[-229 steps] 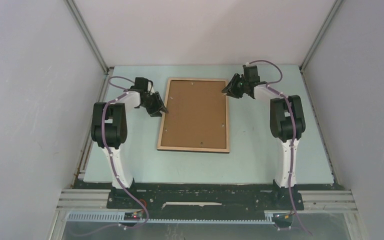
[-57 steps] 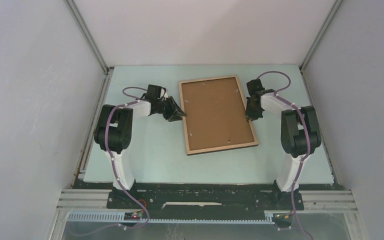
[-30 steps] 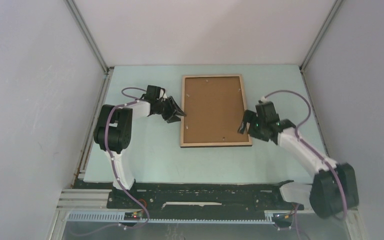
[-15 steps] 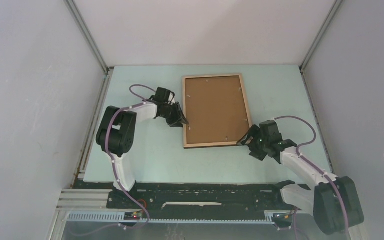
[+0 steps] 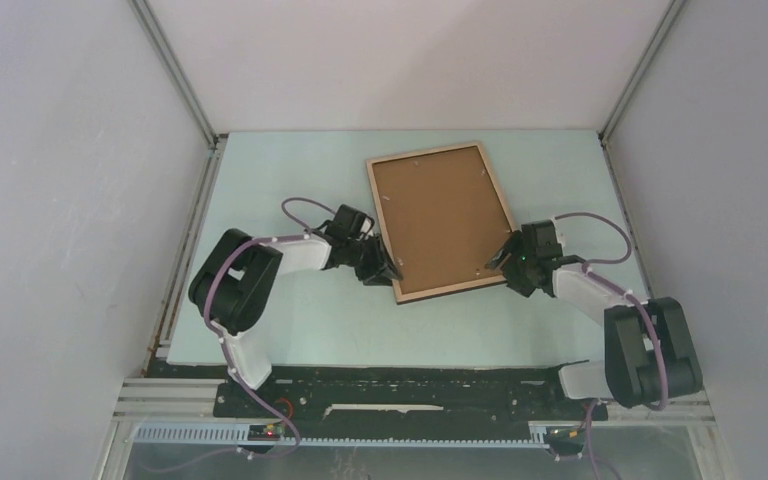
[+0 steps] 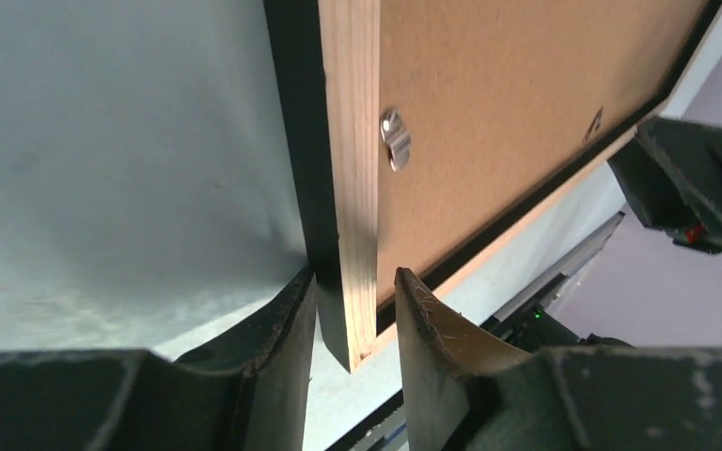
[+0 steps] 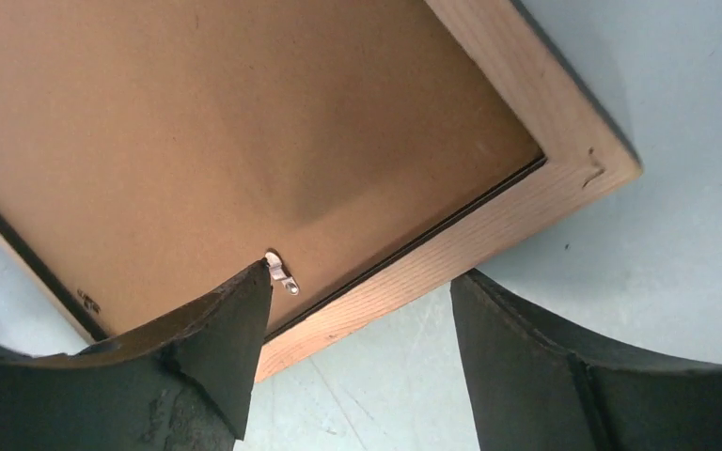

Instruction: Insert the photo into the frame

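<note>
The frame (image 5: 452, 287) lies back side up on the table, skewed, its near end swung to the right. A brown backing board (image 5: 440, 215) fills its light wood rim. The photo is hidden. My left gripper (image 5: 388, 272) is at the near left corner. In the left wrist view its narrowly parted fingers (image 6: 355, 277) straddle the frame's rim (image 6: 348, 141), with a small gap at the right finger. My right gripper (image 5: 503, 262) is at the near right corner, open (image 7: 362, 274). One finger sits over the backing board (image 7: 197, 122) by a metal tab (image 7: 282, 275), the other over the table.
The pale green table (image 5: 290, 320) is walled by grey panels left, right and behind. Small metal tabs (image 6: 395, 139) hold the backing board along the rim. The right arm's black wrist (image 6: 696, 178) shows beyond the frame in the left wrist view.
The frame has turned, its near end swinging right. The left gripper slid down the left rim to the near corner and narrowed. The right gripper came in at the near right corner.
</note>
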### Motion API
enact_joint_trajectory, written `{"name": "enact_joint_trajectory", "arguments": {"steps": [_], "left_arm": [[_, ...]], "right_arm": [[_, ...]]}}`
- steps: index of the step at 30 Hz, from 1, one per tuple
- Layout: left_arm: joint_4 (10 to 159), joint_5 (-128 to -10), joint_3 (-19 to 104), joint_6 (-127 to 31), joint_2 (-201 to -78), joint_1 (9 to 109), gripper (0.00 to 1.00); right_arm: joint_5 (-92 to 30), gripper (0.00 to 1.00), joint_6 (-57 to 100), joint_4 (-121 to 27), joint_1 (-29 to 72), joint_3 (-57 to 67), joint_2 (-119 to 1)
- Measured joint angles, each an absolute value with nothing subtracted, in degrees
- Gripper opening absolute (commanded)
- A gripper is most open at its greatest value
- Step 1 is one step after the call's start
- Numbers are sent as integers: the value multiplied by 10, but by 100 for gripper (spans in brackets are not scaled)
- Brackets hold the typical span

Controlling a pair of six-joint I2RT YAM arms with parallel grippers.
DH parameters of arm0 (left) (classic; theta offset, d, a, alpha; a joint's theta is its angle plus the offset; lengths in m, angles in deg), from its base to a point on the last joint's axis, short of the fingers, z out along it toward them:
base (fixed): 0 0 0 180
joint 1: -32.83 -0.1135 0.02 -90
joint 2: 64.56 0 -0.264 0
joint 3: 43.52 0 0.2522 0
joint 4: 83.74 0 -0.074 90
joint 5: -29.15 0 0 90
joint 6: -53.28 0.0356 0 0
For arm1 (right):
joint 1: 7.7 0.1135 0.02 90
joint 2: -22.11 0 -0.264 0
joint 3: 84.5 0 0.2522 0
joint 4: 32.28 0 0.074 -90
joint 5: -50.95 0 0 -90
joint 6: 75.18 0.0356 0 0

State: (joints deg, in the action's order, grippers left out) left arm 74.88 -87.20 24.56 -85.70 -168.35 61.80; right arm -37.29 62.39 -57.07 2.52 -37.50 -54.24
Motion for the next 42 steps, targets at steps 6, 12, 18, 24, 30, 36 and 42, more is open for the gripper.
{"name": "enact_joint_trajectory", "arguments": {"steps": [6,12,18,24,30,36,42], "left_arm": [[821,-873,213,-914,-1678,679,41],[858,-841,151,-932,-1588,739,51],[836,-809,113,-901,-1422,737,61],[739,-826,121,-826,-1323,636,77],[639,-840,188,-761,-1294,490,86],[615,-847,255,-736,-1345,378,87],[612,-855,313,-722,-1503,305,87]], "right_arm": [[-382,60,567,-591,6,-321,-603],[-386,31,542,-602,-1,-292,-639],[-372,10,524,-584,-2,-286,-648],[-312,0,448,-576,-2,-278,-660],[-251,0,377,-588,16,-272,-666],[-222,0,319,-619,21,-240,-689],[-196,43,294,-645,6,-175,-744]]}}
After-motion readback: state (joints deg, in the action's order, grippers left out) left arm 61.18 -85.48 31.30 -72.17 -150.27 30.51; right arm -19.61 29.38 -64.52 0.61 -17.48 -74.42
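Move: Between the right fingers runs the frame's near rail, about 1 cm back, 1 cm right and 1 cm below; the near clip is some 3 cm left and 2 ahead, the near-right corner about 8 cm to the right. The left fingers straddle the left rail, its near-left corner some 5 cm back and 1 cm right; the left clip is about 4 cm ahead and 2 right, the far-left corner roughly 34 ahead and 7 left. Turning the frame counter-clockwise, the left hand drags its near-left corner back and right about 7 cm, then opens, rises off and arcs left and forward, sinking at the end over the frame's left side. The right hand shifts a little forward and right, closes on the near rail, then keeps the pinch while turning 35 degrees counter-clockwise and drifting left, finally forward. ##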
